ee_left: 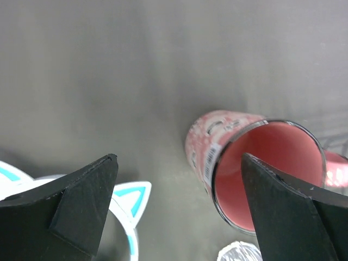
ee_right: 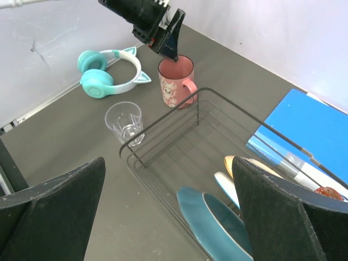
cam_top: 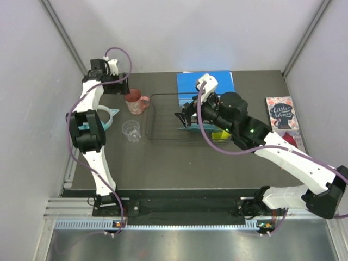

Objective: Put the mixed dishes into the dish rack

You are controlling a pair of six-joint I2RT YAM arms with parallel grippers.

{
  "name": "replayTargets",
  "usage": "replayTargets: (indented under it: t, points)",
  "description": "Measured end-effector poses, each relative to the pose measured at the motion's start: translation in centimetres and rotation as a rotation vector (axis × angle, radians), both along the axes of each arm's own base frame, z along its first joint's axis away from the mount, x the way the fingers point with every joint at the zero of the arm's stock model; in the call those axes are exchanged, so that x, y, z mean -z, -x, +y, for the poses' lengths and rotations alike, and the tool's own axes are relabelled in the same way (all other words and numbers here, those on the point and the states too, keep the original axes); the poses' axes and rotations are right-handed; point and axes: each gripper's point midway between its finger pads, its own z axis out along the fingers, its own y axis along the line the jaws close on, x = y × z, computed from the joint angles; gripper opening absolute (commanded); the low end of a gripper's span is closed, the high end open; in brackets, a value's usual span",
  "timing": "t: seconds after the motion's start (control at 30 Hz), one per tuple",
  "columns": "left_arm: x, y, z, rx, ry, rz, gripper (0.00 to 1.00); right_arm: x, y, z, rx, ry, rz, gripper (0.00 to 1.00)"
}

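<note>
The pink mug point(cam_top: 136, 101) point(ee_left: 255, 163) point(ee_right: 176, 81) stands upright on the table, left of the dish rack point(cam_top: 153, 115) point(ee_right: 163, 117). My left gripper point(cam_top: 117, 81) point(ee_left: 179, 160) point(ee_right: 163, 32) hangs open just above and behind it, holding nothing. The clear cup point(cam_top: 131, 130) point(ee_right: 125, 122) stands nearer, outside the rack's left corner. In the rack's right end stand a teal plate point(ee_right: 217, 223), a white-edged plate point(ee_right: 225, 187) and a peach plate point(ee_right: 239, 163). My right gripper point(cam_top: 185, 117) point(ee_right: 168, 163) is open and empty above them. A yellow-green bowl point(cam_top: 220, 136) peeks from under the right arm.
Teal cat-ear headphones point(cam_top: 109, 117) point(ee_right: 106, 73) point(ee_left: 128, 198) lie at the left, beside the left arm. A blue book point(cam_top: 205, 81) point(ee_right: 304, 130) lies behind the rack. Another book point(cam_top: 280, 111) lies at the far right. Grey walls close in the table's left, back and right.
</note>
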Motion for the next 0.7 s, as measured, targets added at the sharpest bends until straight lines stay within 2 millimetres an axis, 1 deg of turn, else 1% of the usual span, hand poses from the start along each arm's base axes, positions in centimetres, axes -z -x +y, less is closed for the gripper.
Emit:
replayTargets:
  t: [0.07,0.1,0.13,0.17,0.3,0.33,0.4,0.5,0.53,0.57,0.6,0.63,0.67,0.7]
  points:
    - [0.3,-0.5,0.0,-0.004,-0.024,-0.003,0.92,0.0,0.0,-0.1,0.006,-0.001,0.001,0.98]
    - [0.6,-0.7,-0.1,-0.001,-0.035,-0.001,0.85,0.1,0.0,-0.1,0.008,-0.002,0.003,0.98]
    - [1.2,-0.9,-0.4,0.003,-0.042,0.004,0.82,0.1,-0.1,-0.2,0.012,-0.002,0.006,0.98]
    - [1.6,-0.9,-0.6,0.008,-0.044,0.010,0.81,0.1,-0.1,-0.2,0.014,-0.003,0.008,0.98]
    - [4.9,-0.9,-1.8,0.036,-0.046,0.069,0.81,0.7,-0.2,-0.2,0.028,-0.002,0.039,0.98]
    - [5.2,-0.9,-2.1,0.042,-0.042,0.076,0.81,1.1,-0.3,-0.1,0.031,0.005,0.051,0.99]
    - [5.1,-1.1,-2.4,0.049,-0.047,0.066,0.78,2.2,-0.5,0.0,0.038,0.023,0.078,0.99]
    - [5.2,-1.1,-2.6,0.058,-0.044,0.067,0.50,3.6,-0.8,0.0,0.047,0.052,0.116,0.97]
    - [5.2,-1.1,-2.6,0.061,-0.042,0.067,0.38,3.8,-0.9,0.0,0.049,0.054,0.125,0.96]
    - [5.3,-1.0,-2.8,0.069,-0.038,0.067,0.19,4.0,-0.9,0.0,0.050,0.055,0.131,0.94]
    - [5.4,-0.9,-3.0,0.073,-0.029,0.070,0.09,4.0,-1.0,0.0,0.054,0.053,0.137,0.93]
    - [5.4,-0.8,-3.3,0.083,-0.021,0.072,0.02,4.1,-1.0,-0.1,0.057,0.051,0.142,0.93]
    - [5.3,-1.0,-2.9,0.072,-0.046,0.065,0.00,4.1,-1.1,-0.1,0.060,0.047,0.147,0.93]
    - [5.2,-0.9,-3.3,0.088,-0.031,0.059,0.00,4.2,-1.1,-0.2,0.063,0.047,0.152,0.92]
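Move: The mug stands about 7 cm to the left hand's right, roughly level with it in reach and 8 cm below. The glass is some 13 cm nearer the base than the mug and 3 cm left of it; the headphones lie around 19 cm left of the mug and 5 cm nearer. From the right hand, the mug is roughly 25 cm ahead, 27 cm left and 30 cm lower, while the teal plate stands 5 cm ahead, 6 cm right and 23 cm below. Down about 5 cm and then some 3 cm to the right, the left hand brings its steeply pointing fingers over the mug's left rim, one inside and one outside; late on, the wide-open fingers close most of the way to pinch the wall between them. Meanwhile the open right hand sinks about 4 cm towards the teal plate in the rack, tipping its fingers down some 10 degrees. ##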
